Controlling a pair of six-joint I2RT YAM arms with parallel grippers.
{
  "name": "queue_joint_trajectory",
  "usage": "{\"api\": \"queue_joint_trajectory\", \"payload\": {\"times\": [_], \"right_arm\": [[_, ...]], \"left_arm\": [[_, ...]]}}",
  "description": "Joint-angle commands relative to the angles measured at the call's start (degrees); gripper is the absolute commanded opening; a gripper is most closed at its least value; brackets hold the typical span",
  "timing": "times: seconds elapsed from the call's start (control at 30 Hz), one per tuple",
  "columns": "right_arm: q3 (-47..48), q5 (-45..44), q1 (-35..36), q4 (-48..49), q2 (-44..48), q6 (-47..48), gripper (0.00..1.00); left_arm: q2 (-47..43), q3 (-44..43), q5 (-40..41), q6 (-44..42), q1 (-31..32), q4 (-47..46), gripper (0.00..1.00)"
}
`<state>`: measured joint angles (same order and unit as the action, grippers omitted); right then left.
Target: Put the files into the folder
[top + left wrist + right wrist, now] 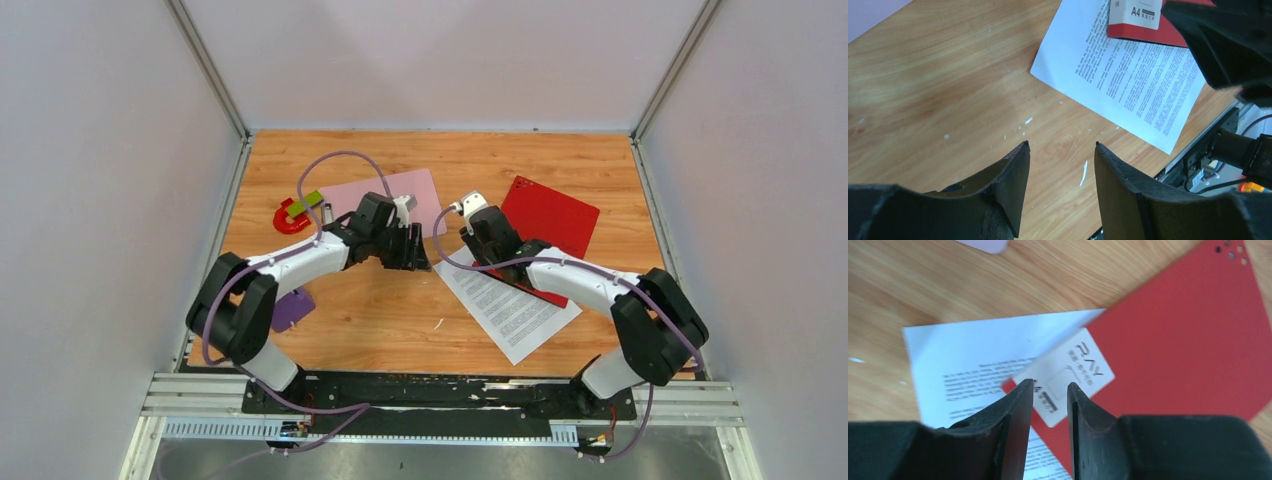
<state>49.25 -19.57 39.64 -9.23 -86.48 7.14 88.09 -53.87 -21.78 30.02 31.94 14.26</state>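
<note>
A white printed sheet of the files [512, 308] lies right of centre, its far end covered by the red folder [552, 215]. The right gripper [476, 258] hangs over the folder's near-left corner. In the right wrist view that gripper [1049, 383] is open with a narrow gap. The folder's white label [1075, 372] shows through the gap, with red folder [1188, 340] and the sheet [963, 360] around it. The left gripper [418, 252] [1062, 143] is open over bare wood with nothing between its fingers. The sheet [1128, 75] and folder corner [1153, 32] lie ahead of it.
A pink sheet [385, 200] lies at the back centre behind the left gripper. A red and green object [297, 212] sits at the back left. A purple object [292, 308] lies by the left arm. Grey walls close in three sides.
</note>
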Motion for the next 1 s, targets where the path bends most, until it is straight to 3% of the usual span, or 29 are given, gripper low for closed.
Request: {"api": "queue_joint_trajectory", "payload": {"times": [0.0,0.17,0.67,0.97], "right_arm": [[2.1,10.9,0.0,-3.0,2.4,-11.5,0.32],[-3.4,16.4,-0.2,-1.7,7.0,-21.3,0.31],[-16.1,16.9,-2.6,1.5,15.4,-32.3,0.29],[-20.4,14.6,-2.6,4.9,16.0,-35.1,0.3]], "left_arm": [[4.8,-0.2,1.0,2.5,0.6,-11.2,0.58],[9.6,-1.0,1.4,3.2,0.7,-15.7,0.58],[20.0,1.0,-2.4,8.3,1.1,-26.4,0.57],[19.6,3.8,-8.4,14.9,2.6,-34.1,0.56]]}}
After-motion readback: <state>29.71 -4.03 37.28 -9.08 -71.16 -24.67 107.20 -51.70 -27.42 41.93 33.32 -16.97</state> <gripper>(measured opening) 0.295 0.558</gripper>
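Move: The left hand hovers just short of the white paper's free left corner, which lies about 3 cm ahead, 4 cm right and 7 cm below; the paper's middle is some 20 cm right and 2 cm back, and the pink sheet 16 cm ahead and 8 cm left. From the right hand, at the red folder's spine end, the paper's middle is 7 cm back, 6 cm right and 5 cm down, and the folder's middle 3 cm ahead and 14 cm right. The left hand meets the paper's free corner with its parted fingers and crowds it towards the folder, having sunk about 5 cm and gone forward, then on to the right. The right hand leaves the folder's spine end, drawing back some 10 cm and then sinking over the paper's uncovered part, its wrist rolling left side up, tipping down and turning clockwise; its fingers keep their narrow gap. ##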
